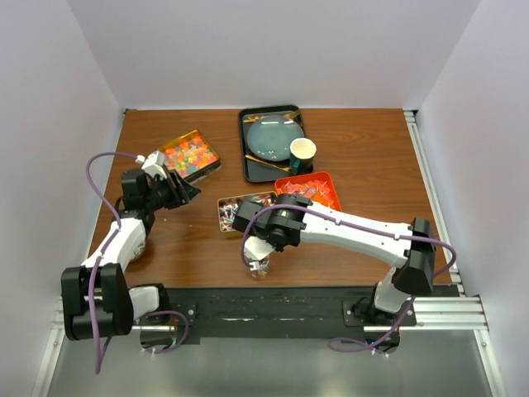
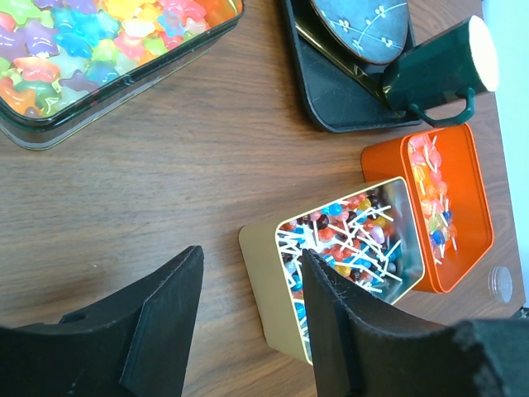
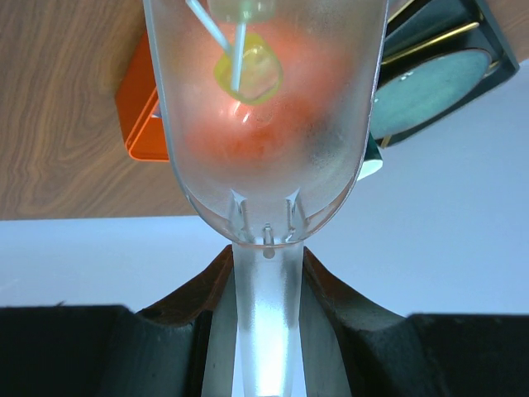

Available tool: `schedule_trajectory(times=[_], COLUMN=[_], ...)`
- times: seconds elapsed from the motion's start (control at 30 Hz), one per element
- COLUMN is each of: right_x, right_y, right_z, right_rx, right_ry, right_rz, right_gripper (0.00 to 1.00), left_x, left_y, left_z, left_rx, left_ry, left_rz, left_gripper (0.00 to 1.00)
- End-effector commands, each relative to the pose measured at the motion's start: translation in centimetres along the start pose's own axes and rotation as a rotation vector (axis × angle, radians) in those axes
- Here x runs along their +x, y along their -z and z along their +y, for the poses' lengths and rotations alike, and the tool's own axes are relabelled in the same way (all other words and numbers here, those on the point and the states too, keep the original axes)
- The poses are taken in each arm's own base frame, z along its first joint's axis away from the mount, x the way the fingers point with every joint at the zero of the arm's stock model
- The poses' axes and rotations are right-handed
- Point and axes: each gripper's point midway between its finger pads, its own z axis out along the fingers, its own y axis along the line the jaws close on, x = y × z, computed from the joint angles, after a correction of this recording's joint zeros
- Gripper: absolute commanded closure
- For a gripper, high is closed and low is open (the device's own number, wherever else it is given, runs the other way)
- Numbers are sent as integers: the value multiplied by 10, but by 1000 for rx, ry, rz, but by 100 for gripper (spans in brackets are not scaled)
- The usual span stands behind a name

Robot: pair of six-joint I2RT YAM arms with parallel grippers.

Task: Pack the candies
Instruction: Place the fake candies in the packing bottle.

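Note:
My right gripper (image 3: 264, 256) is shut on the handle of a clear plastic scoop (image 3: 264, 124). The scoop holds a yellow candy on a white stick (image 3: 248, 70) and hangs over the table in front of the tins. In the top view this gripper (image 1: 291, 201) is at the orange tin of wrapped candies (image 1: 321, 187). My left gripper (image 2: 252, 256) is open and empty, just left of the gold tin of lollipops (image 2: 347, 240), which also shows in the top view (image 1: 238, 211). A dark tin of star-shaped candies (image 1: 188, 155) lies behind the left gripper (image 1: 188, 190).
A black tray (image 1: 248, 157) at the back holds a blue-grey plate (image 1: 273, 136) and a dark green cup (image 1: 302, 153). A small clear container (image 1: 258, 265) stands just right of the orange tin under the right arm. White walls close in three sides.

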Motion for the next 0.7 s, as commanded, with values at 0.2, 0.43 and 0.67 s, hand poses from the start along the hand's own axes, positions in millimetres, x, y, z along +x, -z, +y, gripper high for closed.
schedule_trajectory(times=[0.2,0.43,0.67], right_x=[44,47,44], right_y=[33,36,37], right_z=[45,48,34], right_rx=[-85,-79,-95], right_ry=[187,187,-98], right_rz=[128,128,-21], right_gripper=[100,100,100], left_x=[-15,-16,-15], left_y=[5,5,18], left_z=[-15,-17,-68], left_rx=[59,66,350], left_ry=[-8,-6,-44], left_rz=[-33,-29,10], left_gripper=[44,44,98])
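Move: Some 9 cm to the left of the right hand, 6 cm back and 17 cm below it stands the packing bottle, with the scoop tipped towards it and two lollipops still in the bowl. The lollipop tin lies about 12 cm left and 7 cm ahead of this hand, the orange bin some 13 cm ahead and 5 cm to its right. From the left hand the bottle is about 17 cm right, 17 cm back and 8 cm lower. Keeping its grip on the scoop handle with the bowl still tipped, the right hand rises about 2 cm while easing just over 1 cm each to the right and back, hardly turning, then holds still there. Late on, the empty left hand closes its half-open fingers most of the way on nothing, drifting some 1.5 cm to the right. ##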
